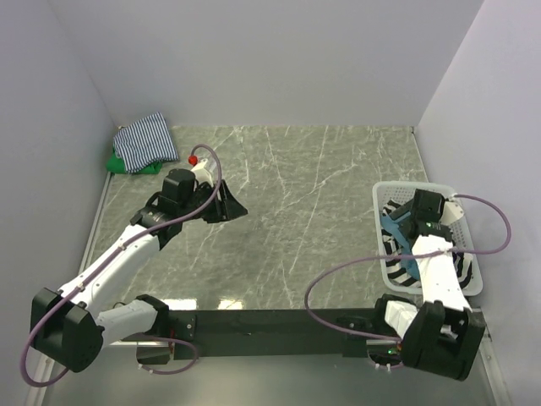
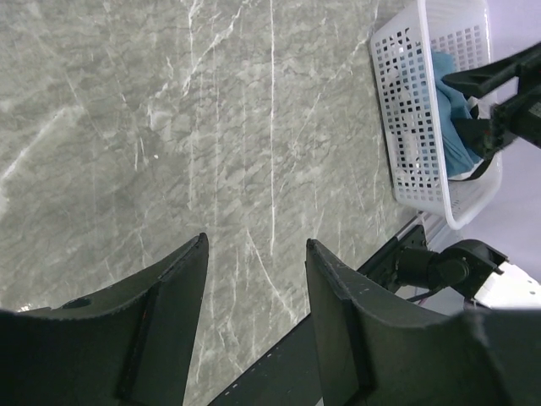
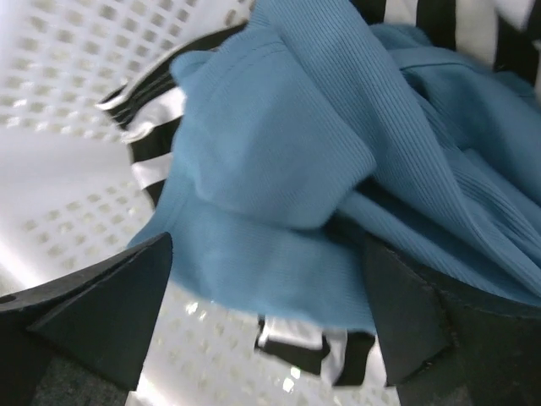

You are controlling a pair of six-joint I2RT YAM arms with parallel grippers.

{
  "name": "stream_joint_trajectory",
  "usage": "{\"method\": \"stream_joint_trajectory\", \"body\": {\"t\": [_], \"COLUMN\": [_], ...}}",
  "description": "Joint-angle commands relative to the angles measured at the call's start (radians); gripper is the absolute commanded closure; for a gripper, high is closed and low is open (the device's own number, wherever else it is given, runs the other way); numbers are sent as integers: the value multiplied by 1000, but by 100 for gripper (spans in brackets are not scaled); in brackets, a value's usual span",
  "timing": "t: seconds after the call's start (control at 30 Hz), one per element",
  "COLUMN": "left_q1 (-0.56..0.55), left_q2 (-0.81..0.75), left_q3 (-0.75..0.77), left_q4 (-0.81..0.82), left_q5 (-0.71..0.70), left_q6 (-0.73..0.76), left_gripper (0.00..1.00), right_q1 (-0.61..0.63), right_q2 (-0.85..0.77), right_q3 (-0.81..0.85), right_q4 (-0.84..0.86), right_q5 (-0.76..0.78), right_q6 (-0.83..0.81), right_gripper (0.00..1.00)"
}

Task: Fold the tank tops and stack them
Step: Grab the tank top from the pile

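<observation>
In the far left corner a thin navy-white striped tank top point(image 1: 148, 139) lies folded on a green tank top point(image 1: 118, 161). A teal-blue tank top point(image 3: 321, 135) point(image 1: 394, 232) lies crumpled in the white lattice basket point(image 1: 427, 191) over a bold black-white striped tank top point(image 3: 154, 145) point(image 1: 391, 206). My right gripper point(image 3: 266, 279) point(image 1: 404, 222) is down in the basket, open, with its fingers on either side of the teal cloth's lower edge. My left gripper point(image 2: 254, 254) point(image 1: 235, 207) hangs open over the bare marble table, holding nothing.
The basket point(image 2: 406, 110) stands at the table's right edge against the right wall. A black rail point(image 1: 279, 321) runs along the near edge between the arm bases. White walls close the table on the left, back and right.
</observation>
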Motion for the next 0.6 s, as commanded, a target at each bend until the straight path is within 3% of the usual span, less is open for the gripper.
{"method": "stream_joint_trajectory", "body": {"t": [0.0,0.1,0.17,0.27,0.3,0.47,0.57], "left_q1": [4,4,3,3,3,3,4], "left_q2": [5,2,1,-1,-1,1,2], "left_q3": [3,3,4,7,7,9,12], "left_q4": [34,29,26,21,20,24,24], "left_q5": [34,30,27,22,21,22,22], "left_q6": [-2,0,1,3,4,1,3], "left_gripper": [45,45,45,45,45,45,45], "right_q1": [-21,-39,-53,-64,-64,-65,-65], "right_q2": [73,116,148,176,171,53,-17], "right_q3": [-23,-29,-24,23,48,138,280], "right_q4": [85,134,151,120,94,8,-65], "right_q5": [-3,-18,-33,-36,-20,36,37], "right_q6": [38,35,28,20,20,9,-9], "right_gripper": [4,24,32,73,98,100,100]}}
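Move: Roughly 5 cm below the right hand lies the crumpled blue tank top, its middle some 3 cm back and 1 cm to the right. Around and under it the black-and-white striped cloth is centred about 4 cm back, 5 cm right and 8 cm down; the basket's left wall is around 8 cm left and 2 cm back. From the left hand the blue tank top is about 50 cm right, 5 cm back and 16 cm down. Sinking some 4 cm into the basket, the right hand shuts its wide-open fingers almost fully on a fold of the blue tank top, pinching it between the tips. It then reverses and lifts quickly, about 6 cm, drifting slightly right and forward and keeping the pinch; the fingers tip a little steeper on the way down and back again with the rise. ##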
